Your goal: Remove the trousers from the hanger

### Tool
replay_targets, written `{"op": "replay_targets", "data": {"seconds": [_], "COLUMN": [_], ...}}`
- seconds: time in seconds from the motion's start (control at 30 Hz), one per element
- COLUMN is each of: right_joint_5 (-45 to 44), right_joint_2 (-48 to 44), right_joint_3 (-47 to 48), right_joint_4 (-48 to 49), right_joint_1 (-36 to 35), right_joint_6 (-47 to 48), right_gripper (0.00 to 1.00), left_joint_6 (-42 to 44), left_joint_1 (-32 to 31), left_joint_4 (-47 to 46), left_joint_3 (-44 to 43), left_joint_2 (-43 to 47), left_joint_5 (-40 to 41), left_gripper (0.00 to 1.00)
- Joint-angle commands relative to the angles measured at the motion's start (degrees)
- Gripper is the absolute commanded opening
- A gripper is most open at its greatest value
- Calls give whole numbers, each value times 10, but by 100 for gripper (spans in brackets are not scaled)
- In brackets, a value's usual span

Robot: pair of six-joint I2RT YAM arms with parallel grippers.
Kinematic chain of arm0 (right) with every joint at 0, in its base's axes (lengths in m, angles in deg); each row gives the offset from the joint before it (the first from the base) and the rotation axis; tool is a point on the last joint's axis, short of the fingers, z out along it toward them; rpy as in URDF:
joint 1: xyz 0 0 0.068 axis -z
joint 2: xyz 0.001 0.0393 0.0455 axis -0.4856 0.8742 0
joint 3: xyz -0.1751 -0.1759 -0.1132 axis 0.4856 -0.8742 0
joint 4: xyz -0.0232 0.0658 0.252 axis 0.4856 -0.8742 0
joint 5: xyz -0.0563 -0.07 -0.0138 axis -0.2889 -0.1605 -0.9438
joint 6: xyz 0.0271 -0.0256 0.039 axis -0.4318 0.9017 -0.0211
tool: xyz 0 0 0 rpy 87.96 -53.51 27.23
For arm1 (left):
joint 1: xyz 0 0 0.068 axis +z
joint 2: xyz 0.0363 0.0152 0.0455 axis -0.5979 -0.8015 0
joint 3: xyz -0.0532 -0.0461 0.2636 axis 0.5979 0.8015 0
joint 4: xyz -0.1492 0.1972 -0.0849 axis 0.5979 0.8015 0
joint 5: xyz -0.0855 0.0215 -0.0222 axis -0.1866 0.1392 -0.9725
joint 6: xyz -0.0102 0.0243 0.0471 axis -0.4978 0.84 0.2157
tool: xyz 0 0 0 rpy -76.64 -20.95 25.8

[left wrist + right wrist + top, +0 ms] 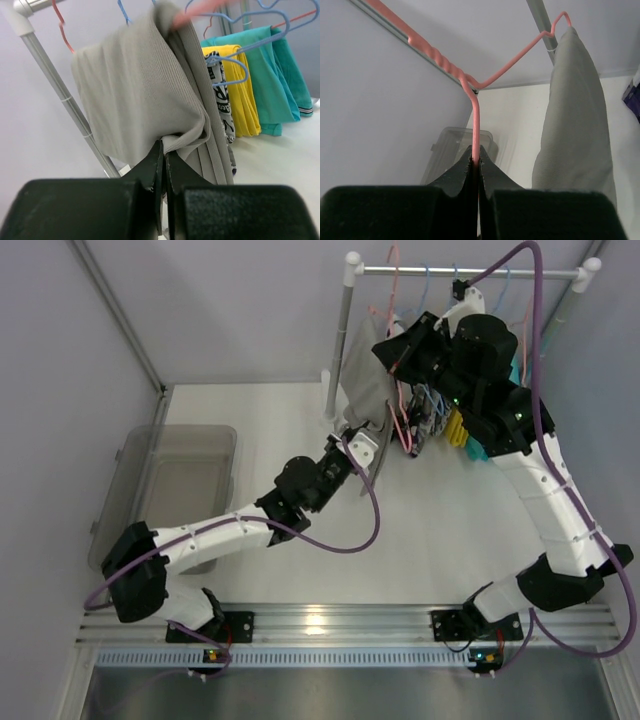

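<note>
Grey ribbed trousers (145, 90) hang folded over a pink hanger (476, 107) at the left end of the rack. My left gripper (164, 145) is shut on a fold at the trousers' lower edge. In the top view that gripper (358, 445) sits just under the grey cloth (362, 380). My right gripper (478, 159) is shut on the pink hanger's wire, with the trousers (577, 125) draped to its left. From above, the right gripper (398, 352) is up beside the rack, its fingertips in view.
A white rack (345, 330) stands at the back with several more hangers holding patterned, yellow (240, 90) and teal (270, 75) clothes. A clear plastic bin (170, 485) lies at the left of the white table (420, 540). Walls close in on both sides.
</note>
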Motion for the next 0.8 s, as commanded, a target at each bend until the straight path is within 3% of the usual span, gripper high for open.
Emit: {"op": "replay_targets", "data": {"seconds": [0.0,0.3,0.77], "right_joint_5": [-14,-28,-2], "right_joint_2": [-24,-48,-73], "right_joint_3": [-19,-95,-282], "right_joint_4": [79,97,139], "right_joint_1": [-15,-14,-26], "right_joint_6": [34,73,168], "right_gripper": [0,0,0], "left_joint_6": [-24,-20,76], "left_joint_1": [5,7,7], "left_joint_4": [44,143,98], "left_joint_3": [-66,-138,-294], "left_joint_2": [60,121,90], "left_joint_5": [-18,4,29], "left_gripper": [0,0,0]}}
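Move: My left hand has the near lower edge of the grey trousers pinched. The pink hanger they hang from sits roughly 8 cm to its right, 2 cm ahead and 10 cm up. My right hand grips a shoulder wire of that hanger; the trousers' middle lies some 6 cm ahead of it, 3 cm left and 9 cm below. The patterned clothes hang about 18 cm ahead of my right hand, 8 cm right and 14 cm lower. I pull cloth and hanger in opposite ways: my left hand keeps its pinch on the trousers and hauls them up about 20 cm and some 8 cm to the left, a little back, its fingertips tilting upward. Meanwhile my right hand, still shut on the hanger wire, sinks roughly 12 cm nearly straight down and rolls its left side down about 15 degrees. ##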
